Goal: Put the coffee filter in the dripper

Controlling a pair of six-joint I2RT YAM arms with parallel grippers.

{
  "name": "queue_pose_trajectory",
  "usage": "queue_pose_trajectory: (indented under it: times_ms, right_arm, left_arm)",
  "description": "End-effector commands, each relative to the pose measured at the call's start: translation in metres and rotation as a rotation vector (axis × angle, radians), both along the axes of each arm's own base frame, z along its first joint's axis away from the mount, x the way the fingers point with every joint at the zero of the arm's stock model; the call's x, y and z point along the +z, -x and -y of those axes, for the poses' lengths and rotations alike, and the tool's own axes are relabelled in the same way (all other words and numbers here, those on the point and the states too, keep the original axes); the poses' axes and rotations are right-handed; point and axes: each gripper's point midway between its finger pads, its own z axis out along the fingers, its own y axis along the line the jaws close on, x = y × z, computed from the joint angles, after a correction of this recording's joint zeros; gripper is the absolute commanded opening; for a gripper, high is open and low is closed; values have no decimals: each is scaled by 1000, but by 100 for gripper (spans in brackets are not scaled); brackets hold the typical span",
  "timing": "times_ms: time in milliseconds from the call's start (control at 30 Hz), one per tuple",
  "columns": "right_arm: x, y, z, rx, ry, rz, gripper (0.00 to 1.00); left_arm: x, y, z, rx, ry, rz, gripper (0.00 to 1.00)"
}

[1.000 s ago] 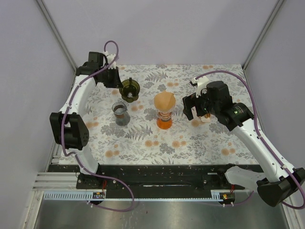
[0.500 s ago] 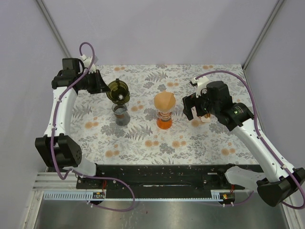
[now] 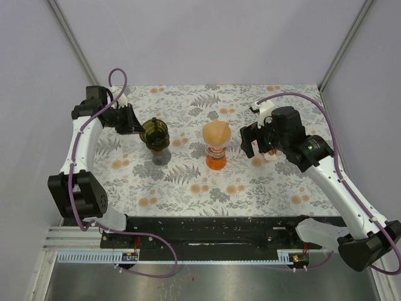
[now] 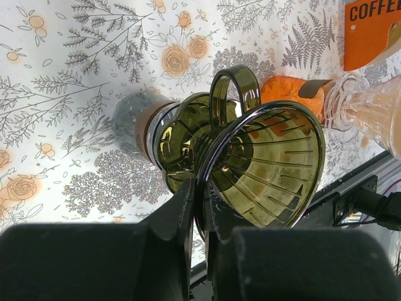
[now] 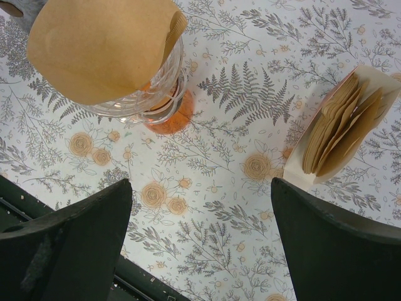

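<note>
The dripper (image 4: pixel 263 164) is a dark olive translucent cone with a loop handle. My left gripper (image 4: pixel 200 195) is shut on its rim and holds it roughly upright. In the top view the dripper (image 3: pixel 155 132) hangs just above a small glass beaker (image 3: pixel 159 154), with my left gripper (image 3: pixel 141 129) at its left. A brown paper coffee filter (image 5: pixel 100 44) lies over a clear glass piece on an orange can (image 3: pixel 216 160), at mid-table (image 3: pixel 216 132). My right gripper (image 5: pixel 200 232) stands open just right of it (image 3: pixel 255 143), with nothing between its fingers.
A white holder with a stack of brown filters (image 5: pixel 335 135) lies on the floral cloth right of the can, under my right arm (image 3: pixel 270 157). An orange box marked COFFEE (image 4: pixel 373 28) shows in the left wrist view. Grey walls close in the table's sides and back.
My left arm has swung the dripper from the back of the table leftward, then forward over the glass beaker. The right arm has not moved.
</note>
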Motion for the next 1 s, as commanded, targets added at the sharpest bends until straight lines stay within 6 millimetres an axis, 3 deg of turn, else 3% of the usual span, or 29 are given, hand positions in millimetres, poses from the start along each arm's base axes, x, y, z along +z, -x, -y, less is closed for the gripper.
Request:
queue_pose_trajectory:
  times_ms: [0,400,467,633,800,967]
  right_arm:
    - [8,-4,4,-11,1,45,99]
    - [7,-2,4,-13,0,42,99]
    - [7,-3,4,-13,1,41,100]
    - [7,-3,4,-13,0,42,99]
    - [7,-4,3,-9,1,39,99]
    - [7,-3,3,-7,2,40,100]
  left_arm:
    - [3,-5,-5,1,-6,41,0]
    - [-5,-11,-15,32,-11,27,2]
    - [-5,-11,-15,21,-11,32,10]
    - [-3,-10,-15,12,-14,38,42]
    - [13,-14,-23,7,-57,107,67]
    - [20,-22,-46,75,-115,153,71]
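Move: Just below and to the right of the left hand, which already grips the green dripper's rim, stands the grey glass: some 5 cm right, about 1 cm back, its middle roughly 13 cm below. The dripper's middle is about 5 cm right, 1 cm back and 3 cm below. The orange carafe carrying the filter is about 23 cm right, 3 cm back and 12 cm lower. From the right hand, the glass lies some 32 cm left, 6 cm ahead and 17 cm below. Easing the green dripper about 1 cm left and 1 cm down onto the grey glass, the left hand slows, then spreads its fingers from nearly shut to well open and lets go of the rim. It drifts roughly another 1 cm left as they part, wrist attitude almost unchanged, the fingers staying either side of the rim. ##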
